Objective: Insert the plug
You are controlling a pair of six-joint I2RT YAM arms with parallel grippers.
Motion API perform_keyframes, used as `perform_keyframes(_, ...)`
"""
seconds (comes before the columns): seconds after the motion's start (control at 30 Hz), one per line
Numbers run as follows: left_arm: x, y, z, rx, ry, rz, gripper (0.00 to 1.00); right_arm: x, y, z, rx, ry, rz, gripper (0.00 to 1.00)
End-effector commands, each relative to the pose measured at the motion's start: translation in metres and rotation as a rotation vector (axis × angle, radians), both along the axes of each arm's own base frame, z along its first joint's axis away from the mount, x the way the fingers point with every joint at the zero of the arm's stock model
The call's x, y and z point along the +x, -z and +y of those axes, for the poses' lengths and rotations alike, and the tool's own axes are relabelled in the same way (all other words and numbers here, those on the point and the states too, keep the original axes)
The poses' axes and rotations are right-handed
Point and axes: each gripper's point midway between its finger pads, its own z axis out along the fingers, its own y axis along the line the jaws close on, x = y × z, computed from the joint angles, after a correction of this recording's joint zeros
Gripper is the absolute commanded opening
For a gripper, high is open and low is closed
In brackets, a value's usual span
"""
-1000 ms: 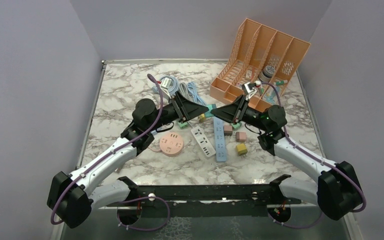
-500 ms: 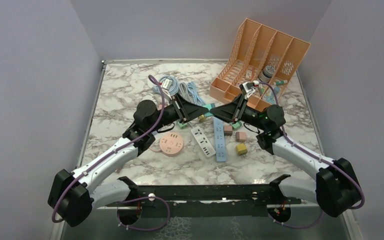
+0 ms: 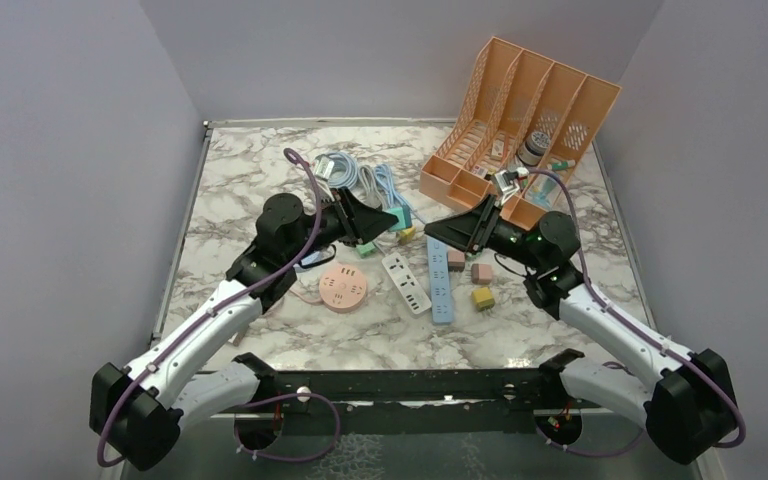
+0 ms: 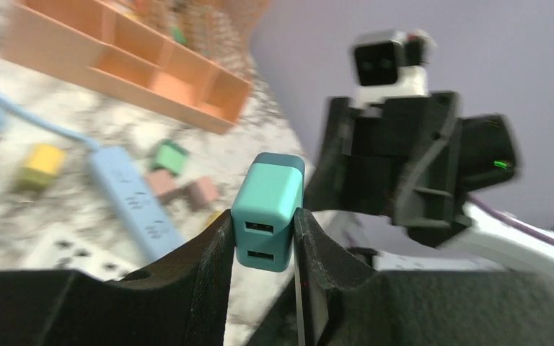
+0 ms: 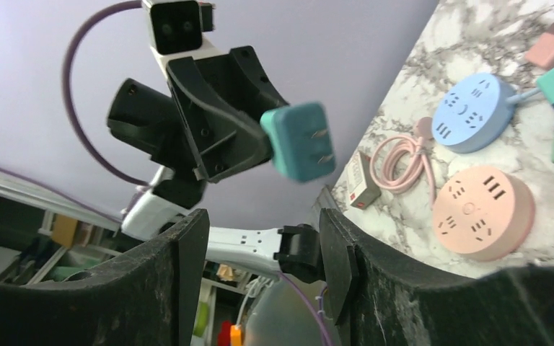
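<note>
A teal plug [image 4: 268,209] with two USB ports facing the left wrist camera is pinched between the fingers of my left gripper [image 4: 263,225], which is shut on it. It hangs above the table's middle [image 3: 401,216]. In the right wrist view the plug [image 5: 299,140] shows two metal prongs pointing at my right gripper [image 5: 263,238]. That gripper is open and empty, a short way right of the plug [image 3: 436,228]. Below lie a white power strip [image 3: 406,282], a blue power strip [image 3: 440,278] and a round pink socket [image 3: 343,288].
An orange file rack [image 3: 520,125] stands at the back right. Coiled cables [image 3: 360,180] lie at the back centre. Two pink cubes [image 3: 455,258] and a yellow cube [image 3: 482,297] sit beside the blue strip. A round blue socket [image 5: 472,112] lies near the pink one.
The left gripper closed on the teal plug and pulled it left. The right gripper opened and let the plug go.
</note>
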Motion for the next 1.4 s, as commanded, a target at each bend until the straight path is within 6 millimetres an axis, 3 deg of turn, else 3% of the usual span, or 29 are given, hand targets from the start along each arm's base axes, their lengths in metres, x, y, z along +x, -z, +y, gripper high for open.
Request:
perform_keyframes(0.0, 0.026, 0.037, 0.048, 0.443, -0.185, -0.112, 0.0, 0.006, 0.02, -0.009, -0.094, 0.096, -0.012, 0.59)
perform_keyframes(0.13, 0.04, 0.061, 0.087, 0.762, -0.258, -0.172, 0.0, 0.008, 0.029, -0.014, -0.148, 0.134, -0.015, 0.59)
perform_keyframes(0.27, 0.045, 0.077, 0.107, 0.977, -0.226, -0.2, 0.0, 0.008, 0.039, -0.017, -0.182, 0.143, -0.009, 0.58)
perform_keyframes(0.4, 0.062, 0.095, 0.131, 1.142, -0.254, -0.101, 0.0, 0.007, 0.048, -0.017, -0.212, 0.14, 0.008, 0.58)
perform_keyframes(0.8, 0.083, 0.145, 0.212, 1.37, -0.276, 0.226, 0.0, 0.006, 0.054, -0.016, -0.27, 0.117, 0.003, 0.58)
perform_keyframes(1.07, 0.085, 0.181, 0.237, 1.494, -0.194, 0.342, 0.0, 0.004, 0.068, -0.015, -0.302, 0.095, 0.033, 0.58)
perform_keyframes(1.37, 0.11, 0.189, 0.241, 1.546, -0.183, 0.373, 0.0, 0.008, 0.074, -0.017, -0.303, 0.124, 0.055, 0.58)
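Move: The blue round power strip, meant for the teal plug already held by the left gripper, lies about 11 cm ahead of that hand, 20 cm to its left and some 27 cm below. At about that same depth, the pink round strip is about 1 cm ahead and 10 cm left, the green cube 11 cm ahead and 5 cm left, and the loose teal cube 15 cm ahead and 9 cm left. From the right hand, the blue strip is roughly 11 cm ahead, 29 cm left and 25 cm below. Bring the left gripper leftward and down, with a lesser reach forward, about 30 cm in all, to just above the left part of the blue round strip. Roll it some 85 degrees on the way so that fingers and plug prongs point down, keeping the plug pinched. Lower the empty, open right gripper about 7 cm and leave it there. ##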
